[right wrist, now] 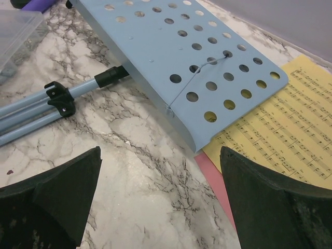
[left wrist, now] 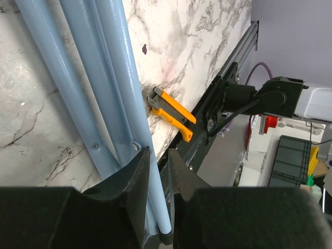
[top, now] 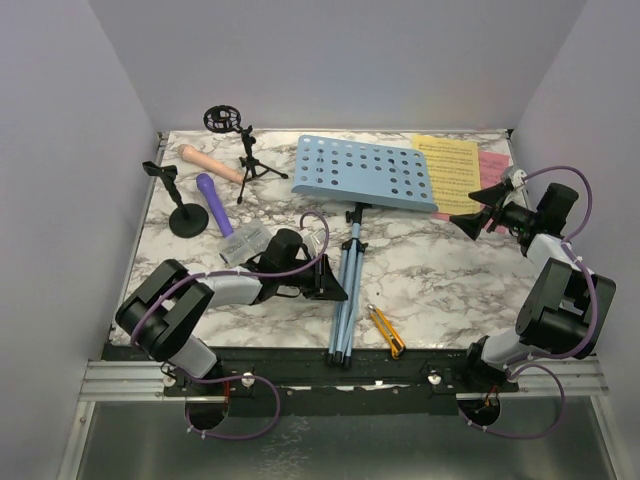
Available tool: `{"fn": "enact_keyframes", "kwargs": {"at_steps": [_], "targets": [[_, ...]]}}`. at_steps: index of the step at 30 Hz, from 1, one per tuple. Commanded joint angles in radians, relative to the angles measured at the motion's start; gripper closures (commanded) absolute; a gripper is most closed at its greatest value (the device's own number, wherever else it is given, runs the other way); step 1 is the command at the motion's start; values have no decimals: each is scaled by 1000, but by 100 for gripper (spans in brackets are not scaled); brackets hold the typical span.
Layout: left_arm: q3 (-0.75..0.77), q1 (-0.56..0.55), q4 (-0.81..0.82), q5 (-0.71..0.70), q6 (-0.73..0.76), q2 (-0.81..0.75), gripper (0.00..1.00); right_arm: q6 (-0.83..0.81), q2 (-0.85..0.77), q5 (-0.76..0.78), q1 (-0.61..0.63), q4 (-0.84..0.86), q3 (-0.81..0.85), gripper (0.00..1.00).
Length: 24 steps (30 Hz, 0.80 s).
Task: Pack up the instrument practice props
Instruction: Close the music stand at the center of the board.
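The light-blue music rack [top: 365, 172] lies flat, its folded tripod legs [top: 345, 300] pointing to the near edge. My left gripper [top: 338, 285] is shut in the air by the middle of the legs. My right gripper [top: 478, 208] stands open above bare marble [right wrist: 161, 155], by the rack's corner [right wrist: 197, 52]. That corner overlaps the yellow page [right wrist: 285, 140], which lies on the pink page [right wrist: 215, 181]. At the back left lie the beige microphone [top: 210, 163] and the purple microphone [top: 213, 202]. A round-base mount [top: 185, 205] and a small tripod mount [top: 245, 150] stand beside them.
A clear plastic box [top: 245, 243] sits under my left arm. A yellow-and-black utility knife [top: 385, 330] lies just right of the leg ends, close to the table's front rail [left wrist: 228, 78]. Grey walls enclose the table on three sides.
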Motion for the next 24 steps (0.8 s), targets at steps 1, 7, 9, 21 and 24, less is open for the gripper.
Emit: {"fn": "enact_keyframes", "kwargs": {"at_steps": [1, 7, 9, 21, 24], "targets": [[12, -2, -82, -79, 62, -25, 76, -18, -3, -15, -7, -21, 1, 0], [23, 4, -143, -126, 91, -159, 67, -53, -38, -18, -7, -73, 8, 0], [22, 9, -173, -149, 113, -222, 64, -71, -59, -17, -7, -98, 8, 0], [30, 103, -286, -391, 302, -603, 1, 92, -312, 80, -10, -239, 20, 0], [75, 158, -283, -349, 310, -624, 1, 266, -378, 144, -13, -226, 38, 0]]}}
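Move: The left hand's fingertips are at the folded legs of the music stand, whose middle is about 2 cm to its right, level fore and aft, and 3 cm below. The utility knife lies some 11 cm right and 9 cm back of this hand, the stand's perforated tray roughly 32 cm ahead and 7 cm right, and the clear box about 19 cm left and 11 cm ahead. From the right hand, the legs are some 31 cm left, 19 cm back and 14 cm down. Lift the left gripper off the closed legs, slowly then faster, about 13 cm up while drawing it left and somewhat forward, its fingers spreading from nearly shut to fully open. Roll the wrist back and swing it counter-clockwise, some 35 degrees in all. Meanwhile raise the still-open right gripper about 6 cm and ease it back towards its base. ##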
